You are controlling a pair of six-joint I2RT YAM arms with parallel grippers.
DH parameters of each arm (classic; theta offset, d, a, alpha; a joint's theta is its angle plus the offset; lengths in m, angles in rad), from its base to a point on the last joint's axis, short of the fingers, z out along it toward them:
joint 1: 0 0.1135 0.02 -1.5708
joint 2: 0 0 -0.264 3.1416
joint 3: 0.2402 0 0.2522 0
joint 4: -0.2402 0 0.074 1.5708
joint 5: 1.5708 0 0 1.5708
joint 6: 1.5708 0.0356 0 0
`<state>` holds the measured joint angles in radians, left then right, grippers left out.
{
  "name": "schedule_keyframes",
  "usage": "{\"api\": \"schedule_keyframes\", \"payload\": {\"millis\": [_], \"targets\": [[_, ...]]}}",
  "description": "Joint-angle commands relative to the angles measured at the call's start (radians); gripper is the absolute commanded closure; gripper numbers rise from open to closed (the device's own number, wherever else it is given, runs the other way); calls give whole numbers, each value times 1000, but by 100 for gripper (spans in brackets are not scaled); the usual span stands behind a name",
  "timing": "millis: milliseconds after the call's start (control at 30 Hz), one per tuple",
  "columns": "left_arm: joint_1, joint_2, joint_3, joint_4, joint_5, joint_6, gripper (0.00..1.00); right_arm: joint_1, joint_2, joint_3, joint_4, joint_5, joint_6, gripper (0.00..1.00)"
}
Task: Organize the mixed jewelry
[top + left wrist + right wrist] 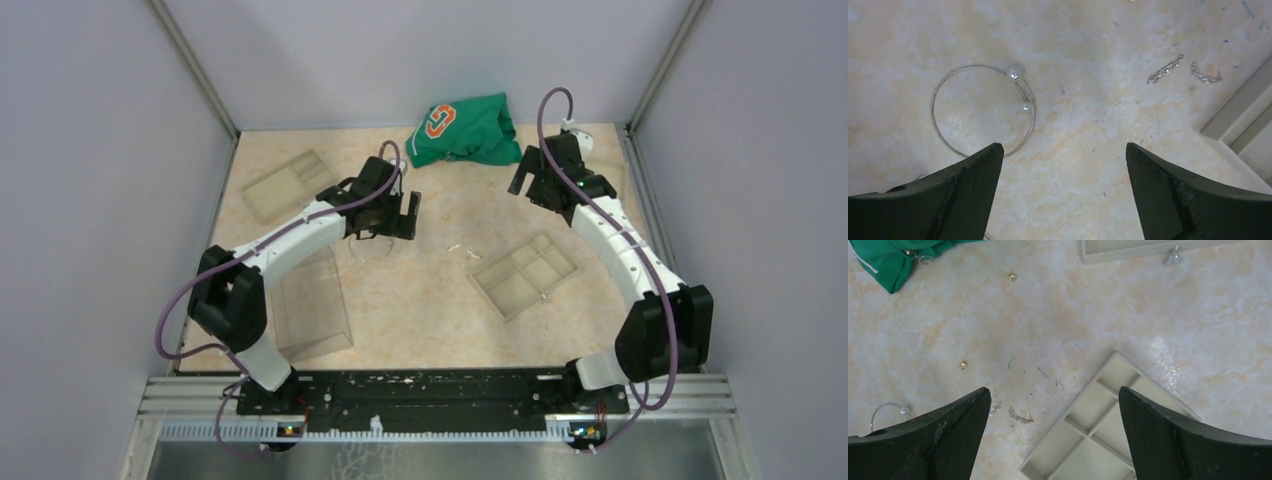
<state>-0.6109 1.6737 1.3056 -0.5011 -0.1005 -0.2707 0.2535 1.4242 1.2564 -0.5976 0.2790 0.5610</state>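
Observation:
A thin silvery wire hoop (1014,73) carrying two small pearls lies flat on the marbled table, just ahead and left of my left gripper (1063,150). That gripper hangs open above it with nothing between its fingers. Right of the hoop lie a short sparkly bar (1164,70) and a curved sparkly piece (1205,75). My right gripper (1054,392) is open and empty above the corner of a beige compartmented tray (1064,419). The curved piece (1019,416) shows left of that tray. Two tiny gold bits (963,365) (1011,276) lie farther off. In the top view the left gripper (400,215) and right gripper (525,180) hover mid-table.
A green cloth (465,130) is bunched at the back. A second beige tray (285,185) lies at the back right, with a clear bead (1174,257) against its rim. A clear plastic box (312,305) stands near the left arm. Grey walls close in three sides.

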Motion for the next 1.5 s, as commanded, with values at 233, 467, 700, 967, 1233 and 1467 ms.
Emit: {"api": "schedule_keyframes", "payload": {"millis": [233,467,700,967,1233,1467], "targets": [[161,3,25,-56,38,-127,2,174,108,40,40,-160,-162,9],[198,13,80,-81,4,-115,2,253,231,23,47,-254,-107,35],[201,8,78,-74,24,-127,2,275,341,9,79,-262,-92,61],[201,-10,63,-75,39,-128,2,276,444,46,60,-209,-179,57],[201,-33,35,-52,36,-135,2,293,491,36,78,-181,-212,64],[201,-38,27,-51,35,-133,2,307,506,31,75,-166,-224,76]]}}
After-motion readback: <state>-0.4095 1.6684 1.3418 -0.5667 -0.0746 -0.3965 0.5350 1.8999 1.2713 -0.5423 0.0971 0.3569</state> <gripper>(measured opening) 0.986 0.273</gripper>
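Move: The silver earring nearer the divided tray lies about 13 cm left and 4 cm back of the open right hand, some 18 cm below it. The other silver earring is roughly 4 cm farther left of it and 1 cm farther out. The gold stud lies 5 cm left and 8 cm out from it, the divided tray's middle 9 cm right and 4 cm nearer. From the left hand, the aimed-at earring is about 14 cm right, level fore and aft, 11 cm below. The right fingertips arrive on either side of the silver earring beside the divided tray, still narrowing at the end; a firm pinch can't be seen. The arm first sweeps left, then drops, some 17 cm down in all and slightly back, while the hand turns counter-clockwise about 30 degrees and tips steeper. The left hand clears off about 7 cm left and a little forward, then waits open. ##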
